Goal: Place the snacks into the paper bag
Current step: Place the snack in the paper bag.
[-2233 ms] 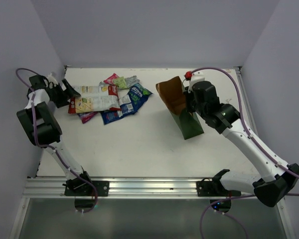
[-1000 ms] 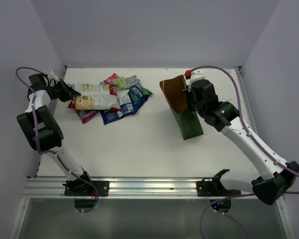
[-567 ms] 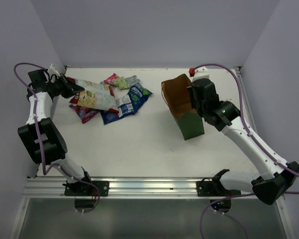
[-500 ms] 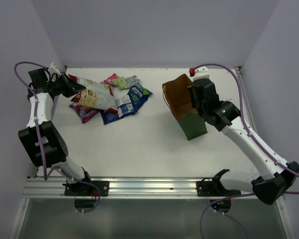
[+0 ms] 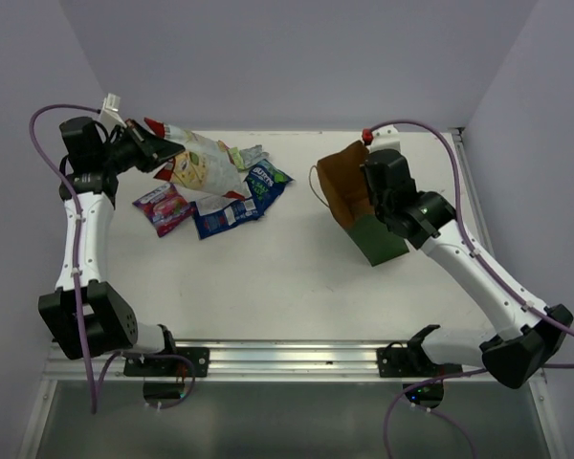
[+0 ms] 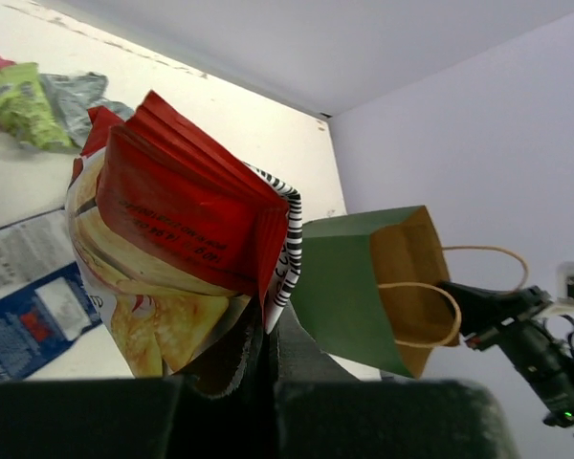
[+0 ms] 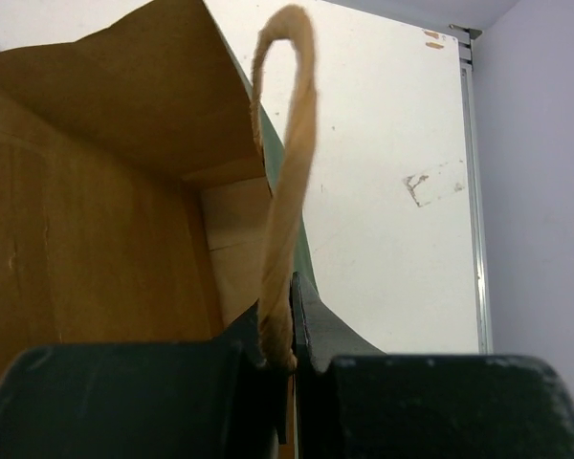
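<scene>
My left gripper (image 5: 156, 151) is shut on the edge of the large white-red-yellow chip bag (image 5: 203, 164) and holds it in the air at the far left; in the left wrist view the chip bag (image 6: 172, 249) hangs from my shut gripper (image 6: 268, 330). My right gripper (image 5: 371, 187) is shut on the rim and handle of the dark green paper bag (image 5: 378, 237), which is tilted with its brown mouth facing left. In the right wrist view my gripper (image 7: 289, 335) pinches the tan handle (image 7: 285, 172) against the bag wall (image 7: 96, 191).
Smaller packets lie on the table below the chip bag: a pink one (image 5: 163, 206), blue-white ones (image 5: 239, 198), and green and silver ones (image 5: 241, 156) at the back. The table's right edge rail (image 5: 471, 186) runs beside the paper bag.
My left gripper has lifted the chip bag off the pile and swung it up and right. My right gripper has tipped the paper bag more upright and drawn it slightly right.
</scene>
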`<state>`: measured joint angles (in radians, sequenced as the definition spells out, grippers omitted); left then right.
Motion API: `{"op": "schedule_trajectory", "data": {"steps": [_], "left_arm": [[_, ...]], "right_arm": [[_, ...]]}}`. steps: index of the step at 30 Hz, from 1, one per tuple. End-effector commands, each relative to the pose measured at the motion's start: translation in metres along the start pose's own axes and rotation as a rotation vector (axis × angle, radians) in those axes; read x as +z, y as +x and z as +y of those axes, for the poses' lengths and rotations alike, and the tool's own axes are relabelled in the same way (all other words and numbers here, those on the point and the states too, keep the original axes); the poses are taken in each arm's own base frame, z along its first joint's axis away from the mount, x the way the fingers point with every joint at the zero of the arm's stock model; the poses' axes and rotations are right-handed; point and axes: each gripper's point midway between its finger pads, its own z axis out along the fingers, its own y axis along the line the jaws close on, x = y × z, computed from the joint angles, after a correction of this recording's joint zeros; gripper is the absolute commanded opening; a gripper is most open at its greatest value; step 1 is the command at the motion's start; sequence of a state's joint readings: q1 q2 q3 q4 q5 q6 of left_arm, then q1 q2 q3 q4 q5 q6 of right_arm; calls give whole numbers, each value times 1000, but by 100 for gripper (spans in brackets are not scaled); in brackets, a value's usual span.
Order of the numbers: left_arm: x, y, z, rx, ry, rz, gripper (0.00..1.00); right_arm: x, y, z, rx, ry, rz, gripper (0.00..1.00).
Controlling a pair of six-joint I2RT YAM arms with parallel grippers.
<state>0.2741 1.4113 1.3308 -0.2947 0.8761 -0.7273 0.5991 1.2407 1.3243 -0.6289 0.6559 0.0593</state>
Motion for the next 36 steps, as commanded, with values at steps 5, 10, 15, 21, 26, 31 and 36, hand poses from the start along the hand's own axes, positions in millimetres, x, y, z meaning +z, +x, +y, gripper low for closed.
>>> {"op": "schedule_trajectory", "data": {"steps": [5,10,15,21,26,31,36], "left_arm": [[-24,-7,-95,22,202,-91,0],[-39,-10,-140,14,285,-136,0],[-56,-22,-187,82,369,-182,0],[-63,-19,-225,91,475,-190,0],[-64,-23,-246,97,525,-211,0],[-70,-27,-272,102,597,-230,0],[-70,-28,-300,109,660,-237,0]], "right_arm": [[9,-13,1,43,40,-19,0],[14,-13,8,74,44,10,0],[13,-25,3,76,80,1,0],[5,-39,-1,79,96,-25,0],[4,-40,3,73,104,-19,0],[2,-39,12,51,98,-15,0],[1,-37,21,43,88,-11,0]]}}
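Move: The chip bag already hangs pinched in the left hand, its middle about 7 cm right and 8 cm below. The paper bag's mouth, its goal, lies some 39 cm right, 6 cm back and 8 cm lower. On the table, about 21 cm below the left hand, are the blue packet 11 cm right and level with it, and the purple packet 10 cm left, 3 cm back. From the right hand, the mouth is 5 cm left, 2 cm back and 6 cm lower. The chip bag, still pinched by its red end, is carried steeply up by the left hand, some 23 cm, and also right and slightly back, narrowing the sideways gap to the paper bag as the fingers tip upward about 25 degrees. The right hand keeps its pinch on the paper bag's handle, easing a little forward, then left, about 3 cm, while dipping, rising and sinking slightly. ##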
